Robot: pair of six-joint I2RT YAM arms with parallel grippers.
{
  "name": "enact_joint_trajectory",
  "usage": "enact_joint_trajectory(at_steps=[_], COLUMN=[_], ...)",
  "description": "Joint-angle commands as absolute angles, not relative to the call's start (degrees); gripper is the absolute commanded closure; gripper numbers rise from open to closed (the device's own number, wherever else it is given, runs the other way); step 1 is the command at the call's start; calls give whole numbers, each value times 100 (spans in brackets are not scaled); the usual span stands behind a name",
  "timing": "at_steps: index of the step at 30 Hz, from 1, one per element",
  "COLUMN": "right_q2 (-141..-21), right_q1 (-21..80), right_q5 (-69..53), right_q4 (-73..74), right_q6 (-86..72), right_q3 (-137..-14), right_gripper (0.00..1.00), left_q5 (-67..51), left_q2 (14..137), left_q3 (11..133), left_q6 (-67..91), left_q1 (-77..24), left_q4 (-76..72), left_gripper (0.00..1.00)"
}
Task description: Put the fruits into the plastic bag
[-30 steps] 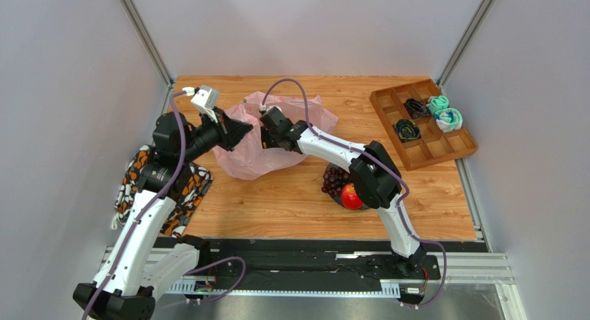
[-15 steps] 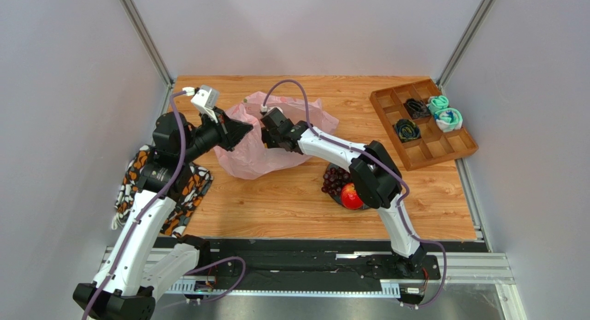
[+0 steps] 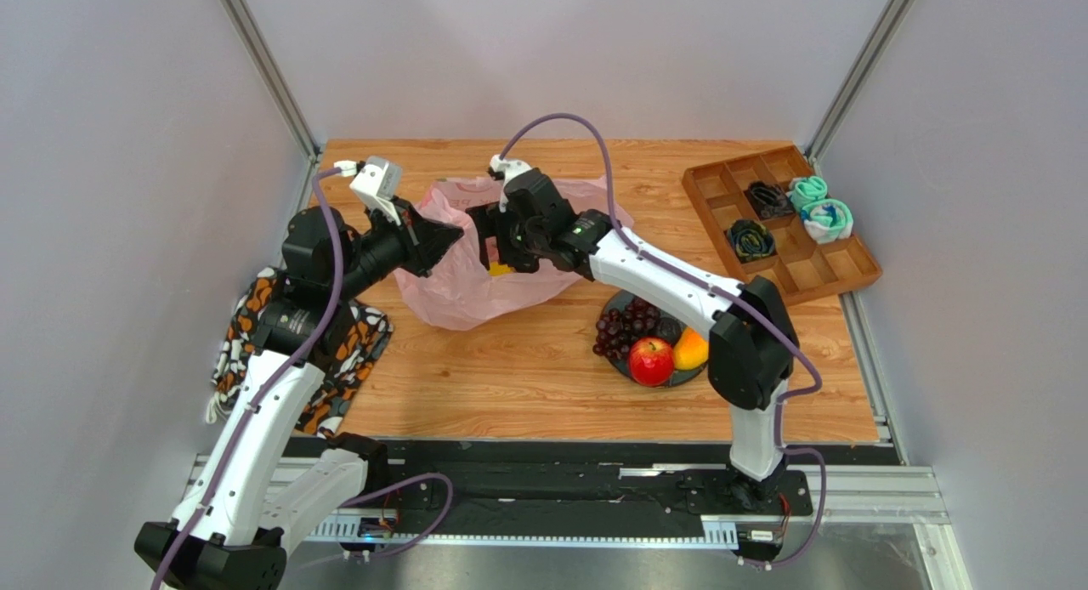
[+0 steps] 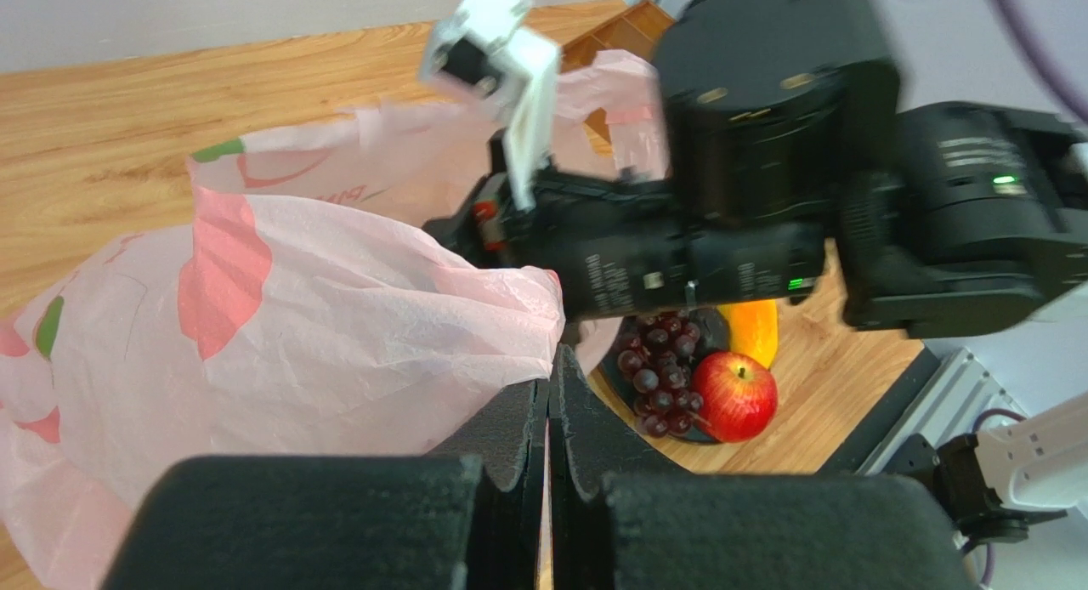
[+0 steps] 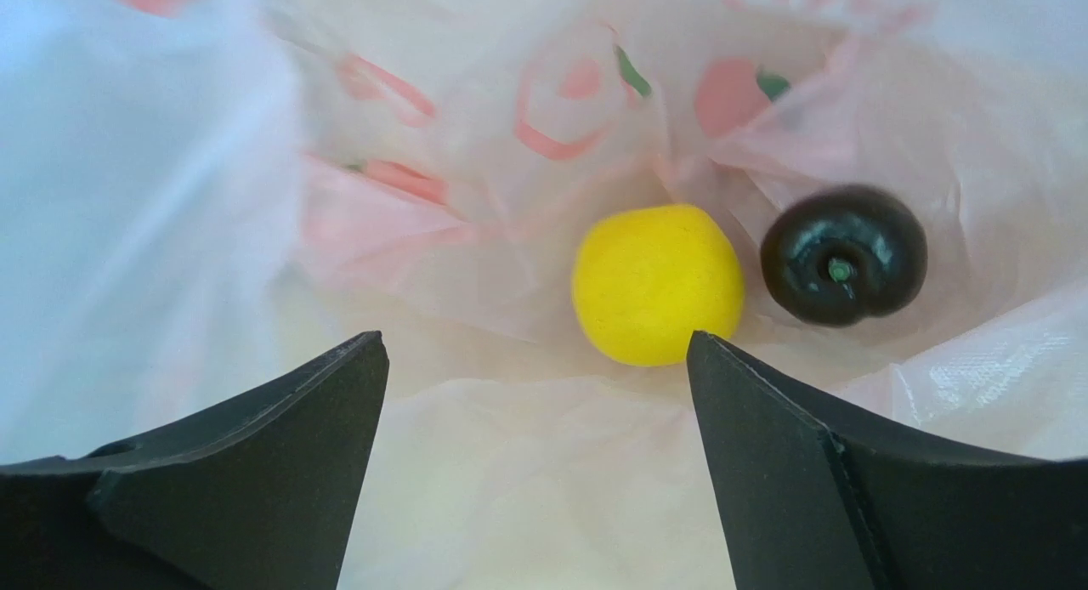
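Note:
The pink plastic bag (image 3: 450,288) lies at the table's back middle, its mouth held up. My left gripper (image 3: 441,241) is shut on the bag's edge (image 4: 530,312). Over the bag's mouth my right gripper (image 3: 496,248) hangs open and empty (image 5: 534,361). Inside the bag lie a yellow round citrus (image 5: 657,284) and a dark plum-like ball (image 5: 844,255), side by side beyond the fingertips. A dark plate (image 3: 618,364) to the right holds purple grapes (image 3: 622,329), a red apple (image 3: 650,359) and a yellow-orange fruit (image 3: 691,348).
A wooden compartment tray (image 3: 794,274) at the back right holds teal and black coiled bundles (image 3: 817,208). An orange-black patterned cloth (image 3: 358,341) lies by the left arm at the table's left edge. Grey walls close in both sides.
My right gripper has opened wider and risen out of the bag. Its arm has swung back and right, uncovering the plate. The left gripper has kept its hold.

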State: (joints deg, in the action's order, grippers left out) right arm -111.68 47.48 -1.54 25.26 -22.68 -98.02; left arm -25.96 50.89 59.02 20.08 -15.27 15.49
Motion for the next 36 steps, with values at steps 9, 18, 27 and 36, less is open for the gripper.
enact_joint_trajectory(at_steps=[9, 18, 27, 36], right_q2=[-9363, -7762, -6356, -6152], right_q1=[4702, 4676, 3483, 1917], right_q5=[-220, 322, 1821, 2293], right_q4=[1890, 2249, 3638, 4605], right_q6=[-2285, -1925, -2741, -3120], right_q3=[-8684, -7640, -6382, -5547], right_gripper=[11, 11, 8, 11], left_q5=[-2382, -2364, -2408, -2470], left_q2=[5010, 5010, 5036, 5089], left_q3=[6108, 6117, 6126, 6144], left_q6=[1960, 1978, 2021, 2039], left_q1=[-1503, -1503, -1503, -1503], left_q4=[1529, 1538, 1538, 1547], left_gripper=[100, 100, 100, 100])
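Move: The mango lies about 36 cm to the right of my right hand, 8 cm back and 14 cm below. On the same plate the dark fruit is some 6 cm left of the mango, with the apple about 8 cm left and 4 cm back of it and the grapes roughly 13 cm left and 4 cm farther out. The lemon, already in the bag, sits some 5 cm ahead of and 13 cm below my right hand. From my left hand the mango is about 38 cm right, roughly level forward, and 30 cm down. With its fingers still wide open and empty, my right hand climbs about 12 cm up out of the bag, edging back and right, then sweeps fast to the right and sinks again towards the mango, ending some 34 cm right of its start and 7 cm farther back. The wrist turns about 45 degrees clockwise on the way across. My left hand stays put, keeping its pinch on the bag's rim. ##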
